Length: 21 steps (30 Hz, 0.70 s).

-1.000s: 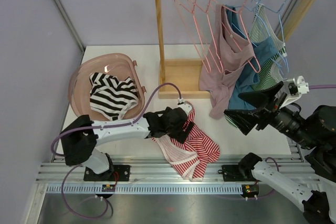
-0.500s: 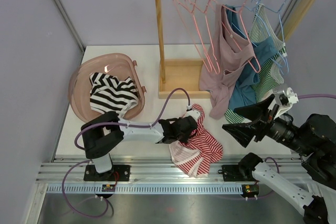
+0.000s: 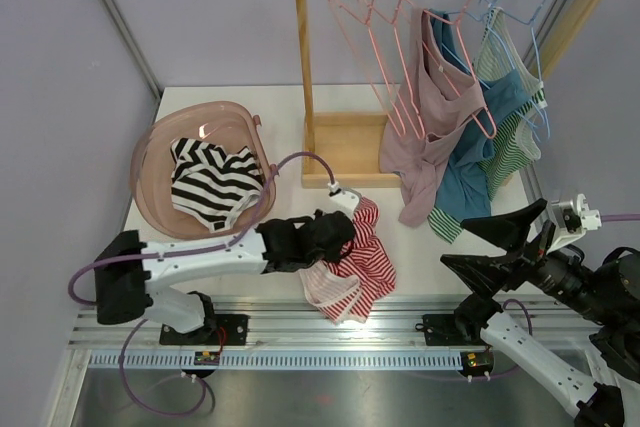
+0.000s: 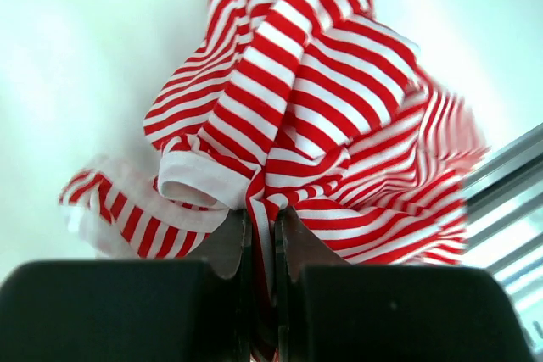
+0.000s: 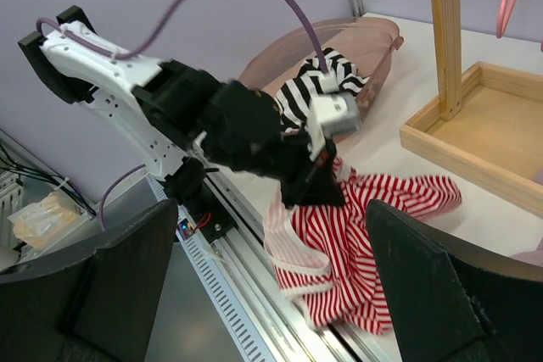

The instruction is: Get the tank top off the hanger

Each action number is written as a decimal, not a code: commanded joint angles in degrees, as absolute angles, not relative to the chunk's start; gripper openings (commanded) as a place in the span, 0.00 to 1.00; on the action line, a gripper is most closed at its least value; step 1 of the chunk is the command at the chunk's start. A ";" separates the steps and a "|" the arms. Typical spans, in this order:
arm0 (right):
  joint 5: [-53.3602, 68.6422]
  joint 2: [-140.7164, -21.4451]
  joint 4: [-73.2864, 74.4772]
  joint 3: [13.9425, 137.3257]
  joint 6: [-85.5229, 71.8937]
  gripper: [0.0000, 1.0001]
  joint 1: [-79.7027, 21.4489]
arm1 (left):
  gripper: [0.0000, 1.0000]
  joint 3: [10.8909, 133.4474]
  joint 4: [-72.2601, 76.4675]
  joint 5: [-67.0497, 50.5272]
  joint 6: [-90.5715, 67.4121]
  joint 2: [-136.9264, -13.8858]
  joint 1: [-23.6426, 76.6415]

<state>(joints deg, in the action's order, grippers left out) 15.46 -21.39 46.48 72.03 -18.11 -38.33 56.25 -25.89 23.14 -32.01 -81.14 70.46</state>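
Observation:
A red-and-white striped tank top (image 3: 368, 265) hangs bunched over the table's front edge, off any hanger. My left gripper (image 3: 343, 238) is shut on a fold of it; in the left wrist view the cloth (image 4: 322, 116) is pinched between the nearly touching fingers of the gripper (image 4: 260, 219). Empty pink hangers (image 3: 372, 37) hang on the wooden rack (image 3: 304, 67). My right gripper (image 3: 487, 252) stands open and empty at the front right, clear of the rack. Its wrist view shows the striped top (image 5: 382, 252) below the left arm.
A mauve tank top (image 3: 432, 117), a blue one (image 3: 468, 162) and a green-striped one (image 3: 512, 142) hang on hangers at the rack's right end. A pink basket (image 3: 150, 152) at the left holds a black-and-white striped garment (image 3: 210, 182). The metal rail (image 3: 300, 332) runs along the near edge.
My left gripper closed on the red-striped top and drew it left, lifting it into a bunch. The right arm pulled back toward the front right corner, still open.

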 commanded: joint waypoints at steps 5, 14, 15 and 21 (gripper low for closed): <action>13.89 -21.53 47.11 74.00 -17.58 1.00 -38.76 | 0.00 71.62 -40.68 42.06 -30.59 -68.39 70.40; 13.01 -21.53 46.67 74.53 -18.90 0.99 -38.67 | 0.00 83.75 -46.23 41.77 -24.26 -62.67 48.90; 12.83 -21.62 46.50 74.62 -18.90 1.00 -38.76 | 0.00 84.28 -45.80 40.01 -23.74 -62.67 46.17; 10.38 -23.12 48.16 76.38 -18.19 0.99 -38.76 | 0.00 88.50 -46.23 32.54 -21.80 -65.64 26.66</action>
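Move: The left hand already grips the red-striped tank top, much of it still on the table. The pink bin it goes to has its middle about 22 cm ahead, 32 cm to the left and some 8 cm lower, with the black-striped top in it, roughly 19 cm ahead and 29 cm left. The rack's wooden tray lies about 28 cm ahead and 2 cm right. From the right hand the bin is some 33 cm ahead, 49 cm left and 38 cm below. Keeping its pinch on the bunched red-striped top, the left hand lifts nearly straight up at first, then swings left and forward to carry the top over the bin, about 25 cm up and 24 cm left in all, with half as much forward. The wrist turns some 45 degrees counter-clockwise as the fingers tip up from pointing down; they stay shut. ##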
